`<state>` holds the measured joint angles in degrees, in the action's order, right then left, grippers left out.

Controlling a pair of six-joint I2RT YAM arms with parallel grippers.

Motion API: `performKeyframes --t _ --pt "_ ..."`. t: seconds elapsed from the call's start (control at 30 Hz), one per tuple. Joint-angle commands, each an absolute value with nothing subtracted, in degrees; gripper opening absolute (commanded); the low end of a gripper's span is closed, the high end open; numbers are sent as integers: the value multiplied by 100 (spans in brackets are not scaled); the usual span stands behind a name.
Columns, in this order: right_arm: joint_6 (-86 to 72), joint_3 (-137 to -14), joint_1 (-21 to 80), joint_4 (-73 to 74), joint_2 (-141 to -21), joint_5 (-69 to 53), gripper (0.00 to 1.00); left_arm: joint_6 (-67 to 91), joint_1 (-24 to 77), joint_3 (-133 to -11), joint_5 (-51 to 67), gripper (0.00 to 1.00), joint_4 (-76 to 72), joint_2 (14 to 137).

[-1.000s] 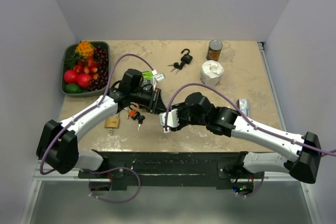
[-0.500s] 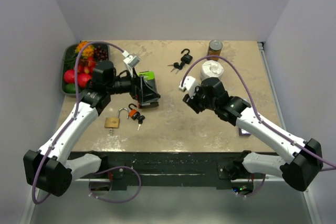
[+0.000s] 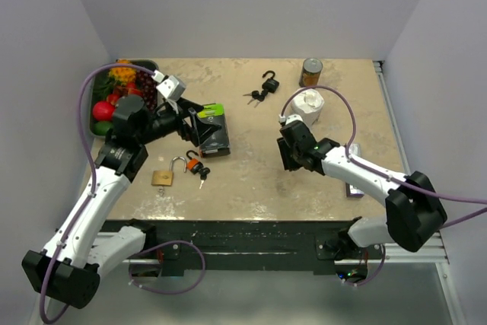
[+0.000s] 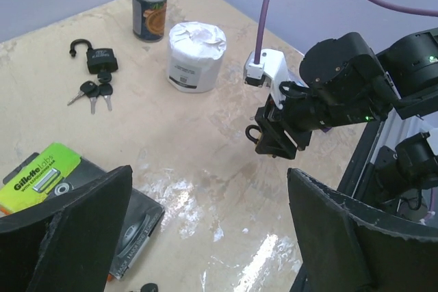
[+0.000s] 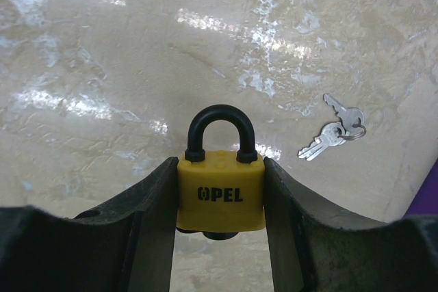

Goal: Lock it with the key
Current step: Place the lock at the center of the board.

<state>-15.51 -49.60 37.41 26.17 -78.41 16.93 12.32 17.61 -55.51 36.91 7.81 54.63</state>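
Observation:
A yellow padlock (image 5: 221, 193) marked OPEL, its black shackle closed, is clamped by the body between my right gripper's (image 5: 221, 203) fingers. In the top view that gripper (image 3: 290, 154) hovers over the table's middle right. A pair of silver keys (image 5: 333, 135) lies on the table beyond it. My left gripper (image 3: 207, 132) is open and empty above the Gillette pack (image 3: 212, 123). Its wide-set fingers (image 4: 89, 227) frame bare tabletop, with the right gripper (image 4: 274, 143) facing it from a distance.
A brass padlock (image 3: 162, 177) with its shackle open and an orange padlock with keys (image 3: 197, 167) lie front left. A black open padlock (image 3: 269, 81) with keys (image 3: 255, 97), a can (image 3: 310, 72) and a white roll (image 3: 307, 104) stand behind. A fruit tray (image 3: 99, 108) is far left.
The two grippers were together at the table's middle. The left one has opened and pulled back to the left. The right one has carried the yellow padlock to the right.

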Motion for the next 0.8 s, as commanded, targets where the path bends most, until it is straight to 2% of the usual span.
performKeyframes --t 0.0,0.13,0.47,0.73,0.77 --pt "-2092 -4843 3665 1802 -7997 2268 0 984 1723 -5616 3490 99 818 5555" --pt "-2048 -4773 3464 1442 -8191 1980 0 1072 1723 -5564 3471 99 861 5581" --pt "-2215 -5053 3076 1573 -8735 1829 0 1142 1723 -5282 4174 99 853 5572" --pt "-2259 -5177 2997 1635 -9035 1723 0 1152 1723 -5238 4192 99 879 5590" --pt "-2259 -5203 2997 1635 -9035 1714 9 1160 1723 -5238 4184 99 905 5599"
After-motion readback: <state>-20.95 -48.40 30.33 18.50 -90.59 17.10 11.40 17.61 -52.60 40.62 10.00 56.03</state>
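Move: The right hand already holds the yellow lock; the bare patch of table it is being lowered to lies roughly 9 cm below, about 3 cm ahead and 3 cm to the right. Silver keys lie some 9 cm ahead and 12 cm right of this hand, the purple box about 3 cm ahead and 20 cm right, and the paper roll about 23 cm ahead and 5 cm right. From the empty left hand, that patch is roughly 5 cm ahead, 29 cm right and 34 cm below. Keeping its grip on the yellow lock, shackle pointing forward, the right hand sinks about 6 cm towards the bare table left of the silver keys, at first easing some 3 cm forward, then drifting right as it goes on down, while the wrist turns about 10 degrees clockwise and near the end tips slightly down. The left hand, empty and wide open, stays well clear above the table on its own side and sinks some 3.5 cm, tipping down a little. ##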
